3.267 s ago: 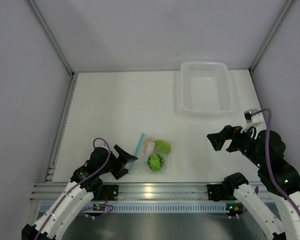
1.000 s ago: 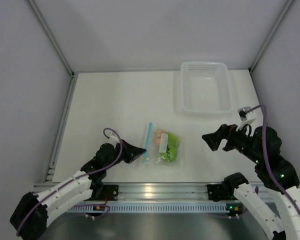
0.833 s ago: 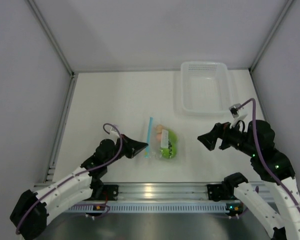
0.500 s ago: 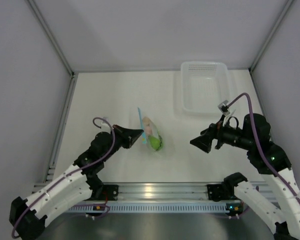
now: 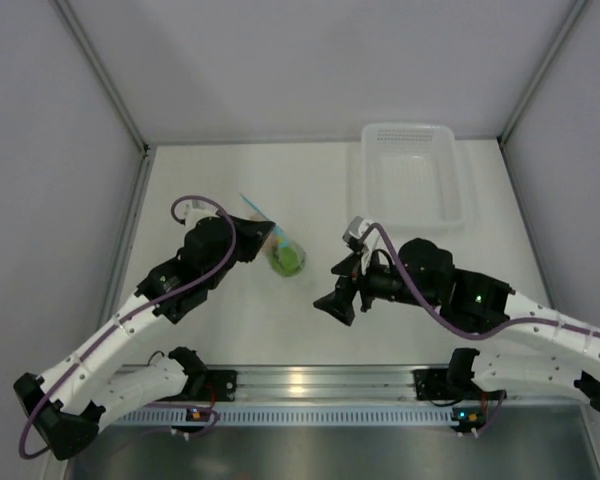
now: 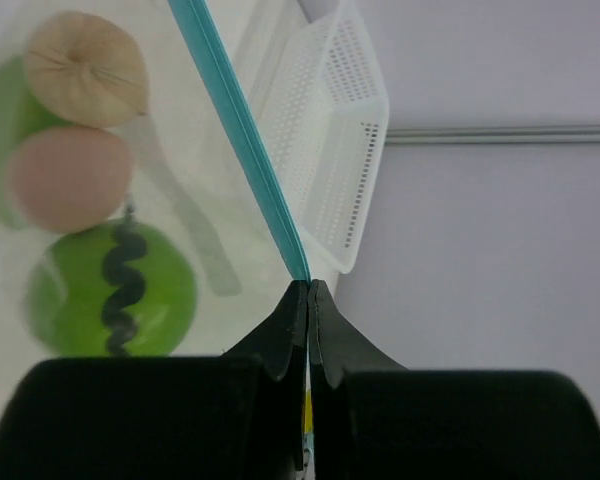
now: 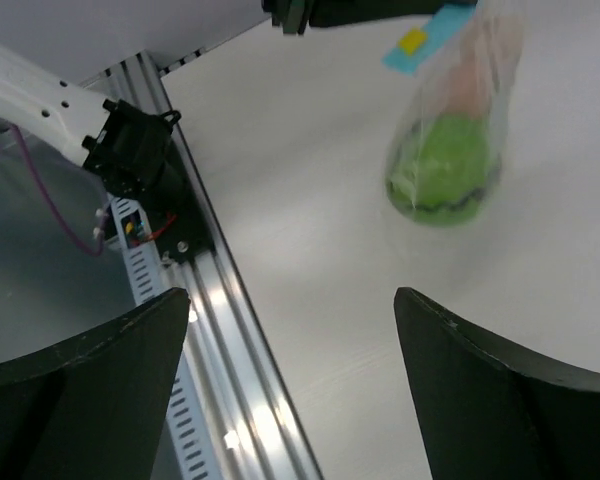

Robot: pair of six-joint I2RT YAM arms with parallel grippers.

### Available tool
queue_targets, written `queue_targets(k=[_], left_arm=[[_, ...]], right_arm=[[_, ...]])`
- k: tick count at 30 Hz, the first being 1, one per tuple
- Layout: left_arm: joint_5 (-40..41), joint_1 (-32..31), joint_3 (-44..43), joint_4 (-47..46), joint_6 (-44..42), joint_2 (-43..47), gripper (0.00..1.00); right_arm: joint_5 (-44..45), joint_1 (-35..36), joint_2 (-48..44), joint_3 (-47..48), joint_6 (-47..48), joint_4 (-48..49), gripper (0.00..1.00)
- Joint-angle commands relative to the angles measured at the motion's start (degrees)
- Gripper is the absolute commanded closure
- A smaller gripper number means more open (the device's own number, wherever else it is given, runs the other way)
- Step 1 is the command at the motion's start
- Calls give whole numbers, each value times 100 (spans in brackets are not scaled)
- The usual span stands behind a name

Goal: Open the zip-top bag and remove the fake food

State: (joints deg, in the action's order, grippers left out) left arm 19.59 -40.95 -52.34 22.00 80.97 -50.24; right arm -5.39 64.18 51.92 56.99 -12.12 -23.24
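Note:
My left gripper (image 5: pixel 264 233) is shut on the light blue zip strip (image 6: pixel 242 130) of the zip-top bag (image 5: pixel 283 256), which hangs from that grip left of the table's middle. Through the clear plastic I see the fake food: a green ball with a dark zigzag (image 6: pixel 115 290), a peach piece (image 6: pixel 70 178) and a tan piece (image 6: pixel 85 70). My right gripper (image 5: pixel 330 292) stands open to the right of the bag and nearer the front, apart from it and holding nothing. In the right wrist view the bag (image 7: pixel 445 150) hangs ahead of the right gripper (image 7: pixel 292 295).
A white translucent basket (image 5: pixel 412 215) stands at the back right, also seen as the basket (image 6: pixel 330 150) behind the bag. The aluminium rail (image 7: pixel 210 300) runs along the table's front edge below my right gripper. Grey walls close in the back and sides.
My left gripper has carried the bag up and towards the back, and it now hangs from the strip. My right arm has swung left towards the middle, its jaws slightly narrower.

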Motion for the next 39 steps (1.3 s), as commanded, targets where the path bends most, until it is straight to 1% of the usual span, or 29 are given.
queue_targets(k=[1, 3, 5, 6, 7, 9, 10, 12, 16, 23, 27, 34, 39], left_arm=[[334, -27, -400, 612, -152, -152, 100], [334, -27, -453, 630, -152, -179, 100], [291, -27, -479, 630, -152, -223, 100], [264, -27, -488, 630, -143, -275, 100], [212, -27, -532, 639, -125, -293, 100], [159, -27, -558, 621, -82, -390, 100], [141, -27, -576, 630, -3, -425, 100], [45, -27, -585, 630, 59, -521, 100], [-35, -45, -532, 613, 112, -601, 100], [53, -132, -286, 613, 209, -408, 100], [158, -273, -286, 604, 200, -355, 100], [264, -475, -347, 595, 261, -443, 100], [317, -607, -435, 595, 261, -575, 100]], right_arm=[[1223, 393, -129, -231, 780, 1619, 17], [1504, 411, -147, -512, 1043, 2154, 21], [1925, 420, -69, -680, 1159, 2472, 22], [2075, 420, -16, -733, 1446, 2700, 22], [2181, 420, 28, -777, 1545, 2807, 24], [2209, 428, 230, -856, 1878, 3035, 32], [2217, 454, 318, -856, 1976, 3097, 33], [2349, 551, 520, -909, 2221, 3273, 34], [2367, 745, 617, -1181, 2434, 3940, 35], [2463, 912, 872, -1322, 2679, 4346, 37], [2516, 912, 1013, -1375, 2951, 4617, 44], [2797, 912, 1311, -1428, 3260, 5101, 52], [2806, 912, 1470, -1410, 3304, 5066, 56]])
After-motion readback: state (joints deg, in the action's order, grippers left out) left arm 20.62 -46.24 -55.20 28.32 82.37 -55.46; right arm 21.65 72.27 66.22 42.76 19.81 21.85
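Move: From the right gripper, the yellow-tabbed near end of the bag's teal zip strip is about 9 cm ahead, 9 cm to the left and roughly level; the green melon in the hanging bag is some 8 cm ahead, 7 cm left and 10 cm lower, the pink food 12 cm ahead, 11 cm left and 8 cm down. From the left gripper, which already pinches the strip, the tabbed end sits about 3 cm back, 2 cm right and slightly below. Bring the open right gripper forward about 8 cm and to the left some 5 cm, up to the tabbed end of the zip strip, rolling its far side up some 40 degrees and narrowing the fingers to about half open without shutting them on the strip. Keep the left pinch and lower the bag about 3 cm, then ease it right and slightly back towards the right gripper. ##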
